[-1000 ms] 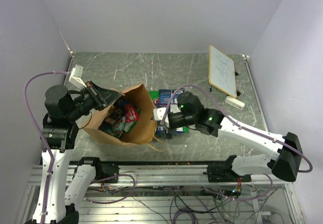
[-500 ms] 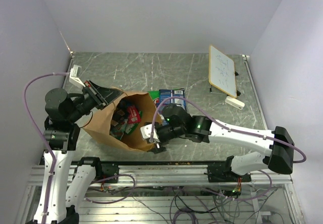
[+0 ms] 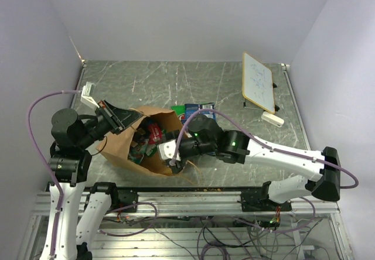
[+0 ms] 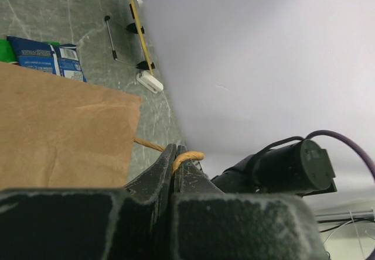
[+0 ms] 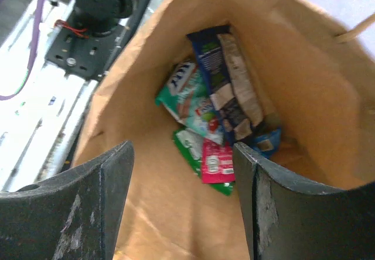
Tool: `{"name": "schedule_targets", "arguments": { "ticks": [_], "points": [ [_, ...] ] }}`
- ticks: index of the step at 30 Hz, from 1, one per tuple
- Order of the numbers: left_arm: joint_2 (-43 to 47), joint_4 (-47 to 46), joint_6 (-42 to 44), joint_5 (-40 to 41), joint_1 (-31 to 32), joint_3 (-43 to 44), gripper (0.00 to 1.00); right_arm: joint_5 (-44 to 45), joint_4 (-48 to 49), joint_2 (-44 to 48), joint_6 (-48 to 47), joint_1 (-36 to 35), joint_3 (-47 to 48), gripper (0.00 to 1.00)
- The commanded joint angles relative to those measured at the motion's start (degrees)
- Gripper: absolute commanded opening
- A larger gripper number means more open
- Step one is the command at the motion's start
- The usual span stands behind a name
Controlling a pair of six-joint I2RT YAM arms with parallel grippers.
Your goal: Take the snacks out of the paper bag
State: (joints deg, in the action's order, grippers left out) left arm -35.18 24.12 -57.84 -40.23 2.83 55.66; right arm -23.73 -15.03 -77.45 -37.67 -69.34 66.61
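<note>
The brown paper bag lies tilted at the left of the table, mouth facing right. My left gripper is shut on the bag's looped paper handle, holding the mouth up. My right gripper is at the bag's mouth, open, with nothing between its fingers. In the right wrist view several snacks lie deep inside: a dark blue packet, a teal-green one, a red one and a green one. A blue packet and a green one lie on the table behind the bag.
A white framed board leans at the back right with a small white block in front of it. Another white piece is mounted on my left arm's wrist. The metal rail runs along the near edge.
My right gripper has swung left from beside the packets on the table to the bag's mouth. The left arm has shifted the bag slightly while still holding the handle.
</note>
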Motion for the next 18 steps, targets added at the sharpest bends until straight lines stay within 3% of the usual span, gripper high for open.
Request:
{"name": "schedule_targets", "arguments": {
  "ticks": [1,6,11,18],
  "points": [
    [0.59,3.06,2.40,0.38,0.25,2.25,0.07,6.14,1.10,1.82,-9.34,0.08,-1.22,0.67],
    [-1.19,3.01,3.13,-0.08,0.26,4.89,0.07,12.60,10.94,-2.36,-17.17,0.15,-4.33,0.67],
    [-2.18,2.88,3.24,-1.11,0.25,6.31,0.07,16.42,13.64,-8.72,-24.59,0.41,-3.71,0.66],
    [-3.75,3.52,3.30,-2.47,0.25,7.80,0.07,15.50,15.84,-16.70,-27.14,2.21,-0.41,0.65]
  ]
}}
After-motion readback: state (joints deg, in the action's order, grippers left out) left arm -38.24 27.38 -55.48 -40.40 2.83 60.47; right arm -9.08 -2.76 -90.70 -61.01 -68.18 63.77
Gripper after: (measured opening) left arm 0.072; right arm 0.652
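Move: The red packet in the paper bag lies about 11 cm ahead of the right hand, 4 cm to its left and 15 cm below. The mint packet is some 5 cm to the left of it and 4 cm nearer the base. The navy packet is 5 cm left of it and level with it, and the green packet about 4 cm back from it. From the left hand, the red packet is roughly 3 cm ahead, 4 cm to its right and 27 cm below. With the left fingers still pinching the bag's rope handle, nearly in place, the right hand goes deeper into the bag towards the red packet. It first lifts about a centimetre, then goes forward some 8 cm while sinking 7 cm and edging left, rolling about 25 degrees so its top leans back towards the base. Its fingers stay open, with no touch on the packets to be seen yet. ##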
